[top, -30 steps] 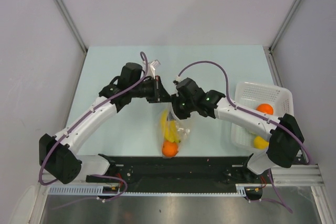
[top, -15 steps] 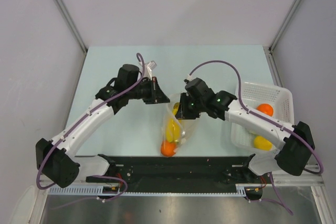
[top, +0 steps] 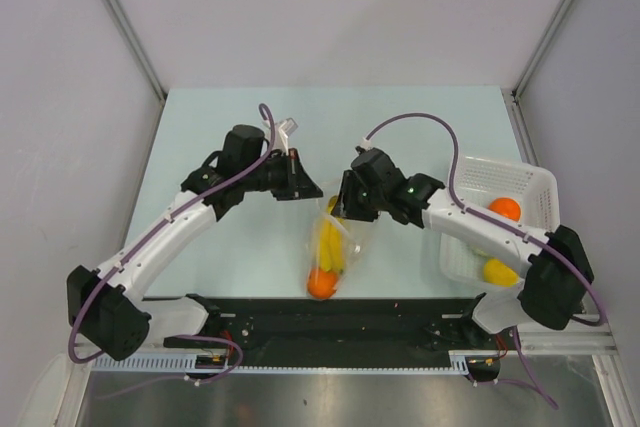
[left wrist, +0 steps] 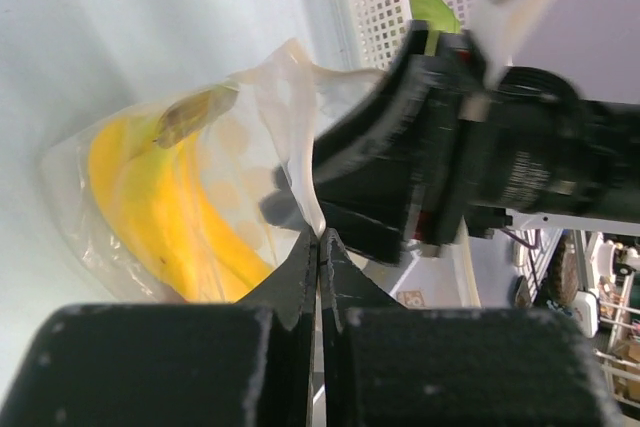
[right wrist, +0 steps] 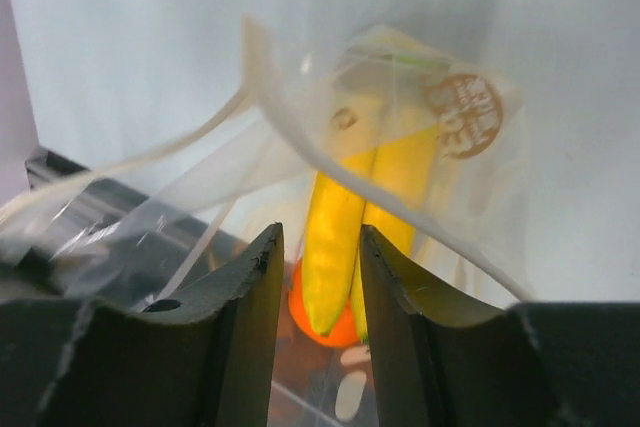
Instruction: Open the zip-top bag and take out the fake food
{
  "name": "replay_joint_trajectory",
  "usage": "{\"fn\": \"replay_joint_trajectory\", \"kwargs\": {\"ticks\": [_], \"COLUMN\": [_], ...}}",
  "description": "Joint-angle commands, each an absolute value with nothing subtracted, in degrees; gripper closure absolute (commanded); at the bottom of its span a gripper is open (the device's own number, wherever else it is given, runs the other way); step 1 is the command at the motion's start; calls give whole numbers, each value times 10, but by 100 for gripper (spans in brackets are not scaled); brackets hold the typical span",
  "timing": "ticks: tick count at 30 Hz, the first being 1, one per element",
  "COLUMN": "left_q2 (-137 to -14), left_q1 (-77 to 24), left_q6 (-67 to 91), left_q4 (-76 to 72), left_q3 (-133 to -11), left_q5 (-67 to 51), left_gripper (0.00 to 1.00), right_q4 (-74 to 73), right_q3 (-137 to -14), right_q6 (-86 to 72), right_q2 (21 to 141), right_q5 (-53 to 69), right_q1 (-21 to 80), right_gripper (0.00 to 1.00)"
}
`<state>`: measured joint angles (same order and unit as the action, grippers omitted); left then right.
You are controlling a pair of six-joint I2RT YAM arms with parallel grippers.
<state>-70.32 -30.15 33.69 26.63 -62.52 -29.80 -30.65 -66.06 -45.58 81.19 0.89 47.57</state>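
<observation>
The clear zip-top bag (top: pixel 347 237) lies between my arms with its mouth toward them. Inside it are a yellow banana bunch (top: pixel 328 245) and a round orange (top: pixel 322 284). My left gripper (top: pixel 314 192) is shut on the bag's top edge, and its pinched tips (left wrist: pixel 320 237) show in the left wrist view beside the banana bunch (left wrist: pixel 170 207). My right gripper (top: pixel 339 211) is at the bag's mouth. Its jaws (right wrist: pixel 320 237) stand apart, with the banana bunch (right wrist: pixel 340 237) and the orange (right wrist: pixel 325 319) seen between them and the bag's zip rim (right wrist: pixel 300 147) crossing above.
A white perforated basket (top: pixel 500 177) stands at the right, holding an orange (top: pixel 503 208) and a yellow fruit (top: pixel 497 270). A green piece (left wrist: pixel 435 12) also shows in it. The black base rail (top: pixel 330 312) runs along the near edge just below the bag.
The grippers first drew apart and pulled the bag's mouth wide. Now the mouth has narrowed again, and the right gripper sits slightly further right at the mouth than at first. The left gripper keeps its hold.
</observation>
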Motion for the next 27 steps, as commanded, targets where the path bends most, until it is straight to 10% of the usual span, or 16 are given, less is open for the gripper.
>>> {"fn": "replay_joint_trajectory", "kwargs": {"ticks": [1,12,27], "left_q2": [-707,-745,-813], "left_q1": [-312,-350,-356], "left_q6": [356,384,319], "left_q4": [212,161,226], "left_q3": [-622,-627,-693], "left_q5": [-321,-316,-294], "left_gripper": [100,100,100], "right_q4": [-217,-33,291], "right_q3": [-643,-592,-512], "right_q6": [-473,-440,-479], "right_q2": [844,901,1012], "right_q5": [-44,-39,269], "right_q1": [475,451,432], "right_gripper": [58,41,29]}}
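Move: The bananas in the clear bag lie about 4 cm back and 2 cm left of the right hand, some 12 cm below it. The orange ball beyond their near end is roughly 12 cm back and 3 cm left, about 13 cm below. The pinched bag rim stands some 2 cm ahead, 4 cm left and 5 cm higher. From the left hand, the bananas are about 6 cm back, 2 cm right and 18 cm below. Right hand sinks some 7 cm, forward then left, into the bag mouth, spreading; left carries the rim rightward. ##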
